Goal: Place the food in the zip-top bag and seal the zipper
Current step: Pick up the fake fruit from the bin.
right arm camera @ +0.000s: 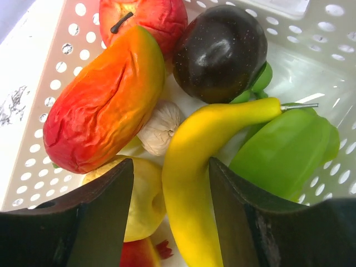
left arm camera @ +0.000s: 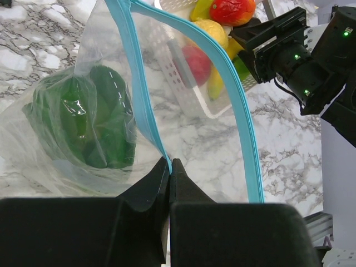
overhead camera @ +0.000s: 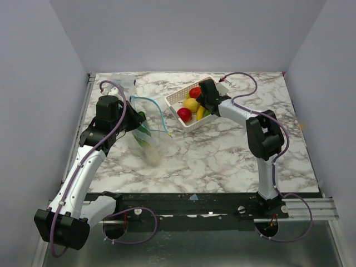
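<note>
The clear zip-top bag (overhead camera: 148,136) lies at centre left with its mouth held up, and a dark green pepper (left arm camera: 94,122) is inside. My left gripper (left arm camera: 169,162) is shut on the near side of the blue-green zipper (left arm camera: 245,128), and it also shows in the top view (overhead camera: 135,119). My right gripper (right arm camera: 171,162) is open, down in the white basket (overhead camera: 173,103), its fingers either side of the yellow banana (right arm camera: 222,119). Round the banana lie a red-orange mango (right arm camera: 105,105), a dark plum (right arm camera: 219,53), a green pepper (right arm camera: 283,150), a garlic bulb (right arm camera: 161,128) and a yellow fruit (right arm camera: 144,200).
The basket stands at the back centre, just right of the bag's mouth. A red apple (right arm camera: 147,16) lies at the basket's far side. My right arm's wrist (left arm camera: 300,55) shows in the left wrist view, beyond the bag's mouth. The marble table (overhead camera: 222,156) extends to the right.
</note>
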Robot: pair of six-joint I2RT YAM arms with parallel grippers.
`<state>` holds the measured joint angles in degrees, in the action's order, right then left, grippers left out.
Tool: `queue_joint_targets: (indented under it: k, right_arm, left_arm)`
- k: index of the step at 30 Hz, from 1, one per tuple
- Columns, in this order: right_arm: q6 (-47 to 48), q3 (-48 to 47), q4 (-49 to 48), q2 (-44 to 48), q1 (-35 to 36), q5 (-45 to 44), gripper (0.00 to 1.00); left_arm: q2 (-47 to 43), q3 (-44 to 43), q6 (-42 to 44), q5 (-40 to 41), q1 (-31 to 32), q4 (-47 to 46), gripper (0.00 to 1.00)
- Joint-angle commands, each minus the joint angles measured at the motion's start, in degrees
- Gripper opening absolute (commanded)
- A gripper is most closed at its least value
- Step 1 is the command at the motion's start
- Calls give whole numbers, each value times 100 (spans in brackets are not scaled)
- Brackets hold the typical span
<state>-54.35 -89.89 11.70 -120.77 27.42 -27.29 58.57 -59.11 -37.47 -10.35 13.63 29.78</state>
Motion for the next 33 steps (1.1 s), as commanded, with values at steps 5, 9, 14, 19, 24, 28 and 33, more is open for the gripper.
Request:
queue_joint_targets:
  k: [5, 9, 14, 19, 24, 28, 33]
  right_arm:
    - [-24, 32, -216, -192, 0, -169, 49]
    - [-15, 42, -197, -242, -6, -156, 52]
    - [10, 8, -99, -198, -18, 194, 49]
    - [-130, -111, 469, -32, -19, 707, 37]
    - [71, -492, 1121, -198, -25, 658, 36]
    - [127, -627, 1185, -493, -26, 922, 38]
    - [-18, -961, 1363, -997, -19, 1001, 39]
  left_arm:
    - [-66, 75, 82, -180, 35, -116, 0]
    - [-56, 76, 82, -205, 35, -116, 0]
    - [-52, 84, 91, -202, 35, -128, 0]
    - [-38, 69, 100, -226, 35, -113, 0]
    - [-25, 66, 93, -266, 35, -119, 0]
    - [-51, 69, 100, -242, 35, -116, 0]
    - [-88, 84, 100, -225, 35, -128, 0]
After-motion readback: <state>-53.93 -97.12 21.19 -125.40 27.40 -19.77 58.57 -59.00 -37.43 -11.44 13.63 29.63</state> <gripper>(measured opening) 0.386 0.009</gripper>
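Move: Right under the open right fingers, some 3 cm below and about 1 cm back and 1 cm left of the hand, lies the banana. The yellow quince sits 5 cm left and 1 cm ahead of that hand, the starfruit 5 cm right and 1 cm ahead; the mango is 7 cm ahead and 5 cm left, the eggplant 8 cm ahead and 2 cm right. From the left hand, the banana lies roughly 17 cm ahead, 27 cm right and 18 cm below. Hovering almost still over the banana at first, the right hand then sinks and shifts left, about 2 cm each way, drawing back 1 cm while its fingers tip some 10 degrees further downward. The fingers narrow from a bit over half open to just over a third, coming down on either side of the banana and bringing it slightly left. ##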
